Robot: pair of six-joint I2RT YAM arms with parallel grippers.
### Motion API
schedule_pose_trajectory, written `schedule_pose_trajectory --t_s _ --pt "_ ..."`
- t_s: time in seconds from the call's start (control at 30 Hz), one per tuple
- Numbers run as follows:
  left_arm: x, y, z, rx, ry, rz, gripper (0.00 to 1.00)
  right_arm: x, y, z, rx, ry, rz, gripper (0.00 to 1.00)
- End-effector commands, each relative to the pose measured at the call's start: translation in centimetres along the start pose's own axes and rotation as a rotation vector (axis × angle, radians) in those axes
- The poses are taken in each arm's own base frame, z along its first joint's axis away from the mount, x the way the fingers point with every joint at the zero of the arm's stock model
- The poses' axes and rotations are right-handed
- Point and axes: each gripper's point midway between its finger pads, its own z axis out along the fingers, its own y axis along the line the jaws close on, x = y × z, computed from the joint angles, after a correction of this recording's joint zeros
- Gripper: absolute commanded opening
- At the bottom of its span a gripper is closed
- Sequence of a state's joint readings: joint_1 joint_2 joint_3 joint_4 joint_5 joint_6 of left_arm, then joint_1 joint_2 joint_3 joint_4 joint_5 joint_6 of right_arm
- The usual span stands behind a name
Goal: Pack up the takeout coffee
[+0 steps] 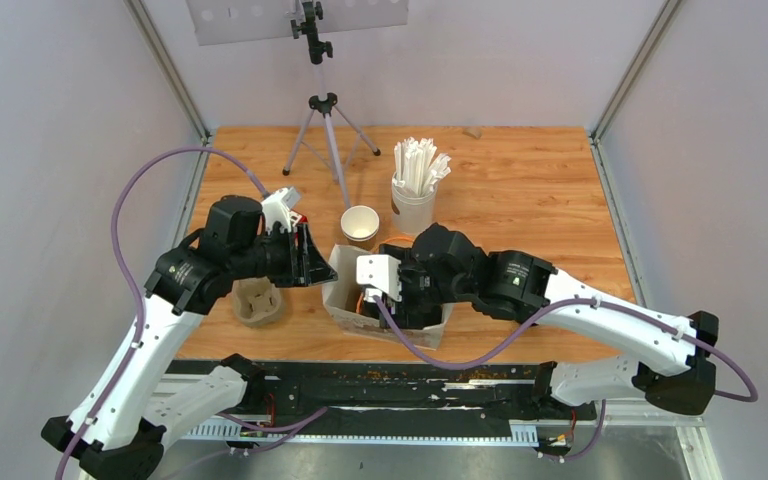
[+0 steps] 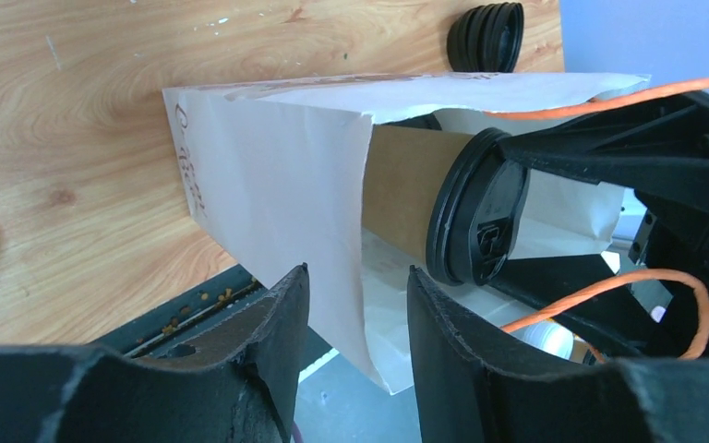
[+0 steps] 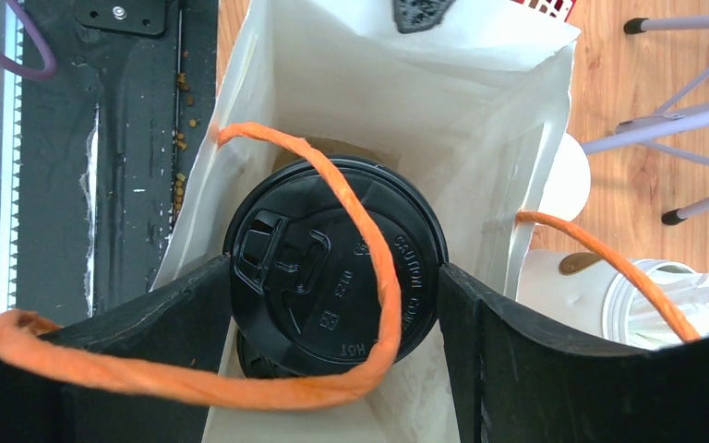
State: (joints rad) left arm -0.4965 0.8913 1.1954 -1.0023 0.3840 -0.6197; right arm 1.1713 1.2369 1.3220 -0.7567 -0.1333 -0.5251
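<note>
A white paper bag [image 1: 340, 270] [image 2: 268, 175] [image 3: 351, 83] with orange cord handles [image 3: 383, 277] stands at the table's near edge. Inside it is a takeout coffee [image 2: 406, 189], a brown cup with a black lid [image 3: 332, 277]. My right gripper [image 3: 334, 266] [image 1: 388, 290] reaches into the bag and is shut on that lid, one finger on each side. Part of another black lid [image 3: 249, 355] shows beneath it. My left gripper [image 2: 358, 269] [image 1: 310, 258] is at the bag's left wall. Its fingers are apart with the paper edge hanging loose between them.
An open, lidless paper cup [image 1: 360, 222] and a white cup of wrapped straws [image 1: 415, 185] stand just behind the bag. A cardboard cup carrier [image 1: 258, 303] sits to its left, a tripod [image 1: 325, 130] farther back. A stack of black lids [image 2: 486, 35] lies beyond the bag.
</note>
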Motion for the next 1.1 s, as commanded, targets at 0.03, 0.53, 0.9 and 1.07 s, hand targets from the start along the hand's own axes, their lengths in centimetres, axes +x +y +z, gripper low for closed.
schedule_pose_trajectory --t_s 0.03,0.53,0.9,1.07 --pt "-0.8 -1.8 -0.8 0.078 -0.014 0.052 0.51 -1.7 0.6 -1.0 0.035 -0.068 -0.017 0.68" --pt "0.1 -0.8 -1.0 0.045 0.01 0.101 0.28 -0.9 1.6 0.0 0.091 -0.021 -0.06 0.67" --pt "-1.1 -2.0 -0.6 0.126 -0.063 0.171 0.03 -0.2 -2.1 -0.5 0.292 0.018 -0.153 0.68" --pt "-2.7 -2.7 -0.7 0.151 -0.139 0.223 0.01 -0.3 -3.9 -1.1 0.385 0.038 -0.202 0.69"
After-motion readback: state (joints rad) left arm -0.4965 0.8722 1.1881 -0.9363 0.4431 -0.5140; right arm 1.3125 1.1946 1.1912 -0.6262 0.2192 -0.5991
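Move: The bag's left end rim runs between the half-open left fingertips, about 1 cm ahead, 2 cm right and 1 cm below the left hand. The cup stack is some 9 cm ahead, 6 cm right and 15 cm below it. The right hand already grips the lidded cup inside the bag; the carrier it is bound for lies about level fore and aft, 6 cm left and 12 cm below, with the straw bucket some 19 cm ahead, 6 cm right and 12 cm below. The lidded cup, still held by its lid in the right fingers, is drawn back about 2.5 cm within the bag, then swung forward about 4 cm, sinking slightly before a small lift near the end, while the wrist tips some 15 degrees so the fingertips swing forward. Meanwhile the left hand stays nearly in place and closes from half open to shut, pinching the bag's left end rim, then rises about 1 cm. ##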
